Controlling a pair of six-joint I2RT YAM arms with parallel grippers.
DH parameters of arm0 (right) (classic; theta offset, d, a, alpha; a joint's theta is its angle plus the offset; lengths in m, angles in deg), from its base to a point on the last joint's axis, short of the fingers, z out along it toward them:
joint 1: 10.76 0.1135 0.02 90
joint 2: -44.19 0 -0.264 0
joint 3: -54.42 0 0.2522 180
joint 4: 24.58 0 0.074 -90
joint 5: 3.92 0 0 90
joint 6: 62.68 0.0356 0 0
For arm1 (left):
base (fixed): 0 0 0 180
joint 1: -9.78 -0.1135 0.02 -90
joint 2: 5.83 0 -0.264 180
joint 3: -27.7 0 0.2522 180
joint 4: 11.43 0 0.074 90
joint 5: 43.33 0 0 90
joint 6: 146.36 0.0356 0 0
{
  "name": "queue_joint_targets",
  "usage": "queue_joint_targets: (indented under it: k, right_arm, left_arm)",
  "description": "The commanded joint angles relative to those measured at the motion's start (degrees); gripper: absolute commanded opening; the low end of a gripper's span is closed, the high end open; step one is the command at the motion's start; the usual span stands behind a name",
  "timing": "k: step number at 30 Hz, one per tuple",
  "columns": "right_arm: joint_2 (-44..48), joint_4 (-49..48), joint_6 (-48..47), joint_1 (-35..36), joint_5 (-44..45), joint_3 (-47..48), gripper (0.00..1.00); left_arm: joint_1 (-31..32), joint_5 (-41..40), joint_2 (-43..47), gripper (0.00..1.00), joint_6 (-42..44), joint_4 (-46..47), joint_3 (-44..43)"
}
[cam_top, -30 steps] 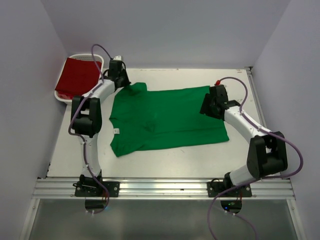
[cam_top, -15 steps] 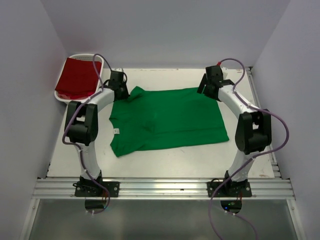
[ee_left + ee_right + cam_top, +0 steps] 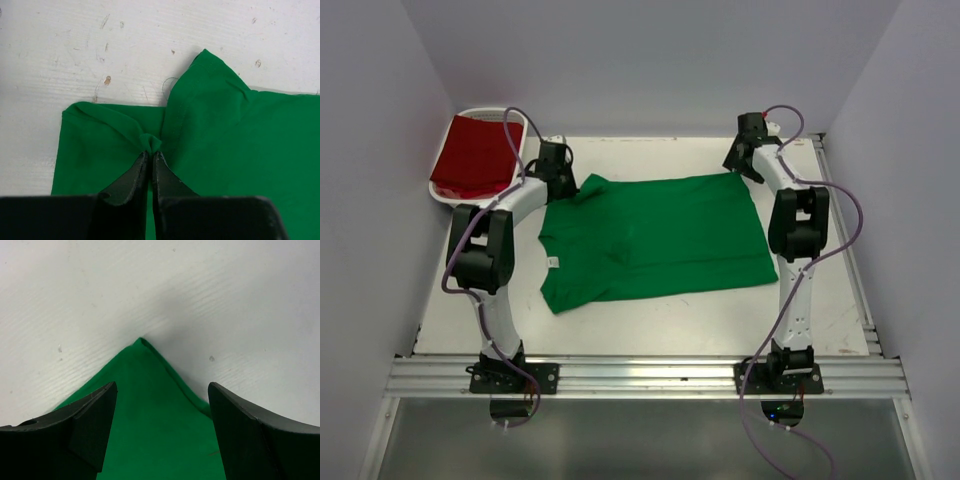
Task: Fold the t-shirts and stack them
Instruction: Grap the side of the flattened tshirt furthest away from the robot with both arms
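Observation:
A bright green t-shirt [image 3: 655, 240] lies spread flat on the white table, with its small white neck label [image 3: 554, 262] at the left. My left gripper [image 3: 569, 186] is at the shirt's far left sleeve. In the left wrist view its jaws [image 3: 150, 152] are shut on a small pinch of the green cloth [image 3: 225, 145]. My right gripper [image 3: 736, 168] hovers at the shirt's far right corner. Its jaws [image 3: 161, 387] stand open on either side of the pointed green corner [image 3: 150, 410], and nothing is gripped. A dark red t-shirt [image 3: 475, 155] lies in the basket.
The white slatted basket [image 3: 519, 121] sits at the far left corner, just left of my left arm. Lilac walls close in the table [image 3: 650, 320] on three sides. A metal rail [image 3: 640, 378] runs along the near edge by the arm bases.
My right arm has swung from the shirt's right side out to its far right corner, and its jaws have opened wider. The left gripper has shifted slightly and keeps its pinch on the sleeve.

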Motion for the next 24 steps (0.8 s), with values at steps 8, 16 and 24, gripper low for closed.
queue_joint_targets:
  k: [8,16,24]
  right_arm:
    - [-9.15,2.44,-4.70,-0.97,-4.25,13.62,0.69]
    - [-9.59,1.21,-5.06,-1.32,-4.78,11.79,0.35]
    - [-9.15,0.06,-5.67,-1.50,-4.52,9.32,0.09]
  left_arm:
    - [0.46,0.73,2.10,0.00,-0.29,1.54,-0.12]
    - [0.55,1.08,1.39,0.00,-0.29,1.54,-0.39]
    - [0.55,1.08,1.39,0.00,-0.29,1.37,-0.39]
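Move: The right hand, fingers open, has the t-shirt's far right corner about 3 cm ahead, level sideways and some 4 cm below. The shirt's near right corner lies roughly 26 cm back and 8 cm to that hand's right; the raised fold on the far edge is some 41 cm to its left, about level ahead. From the left hand, already pinching cloth, the far right corner lies about 48 cm right and 6 cm farther out. Right hand sinks and reaches forward about 3 cm each, pinching the far right corner; left keeps its hold. ##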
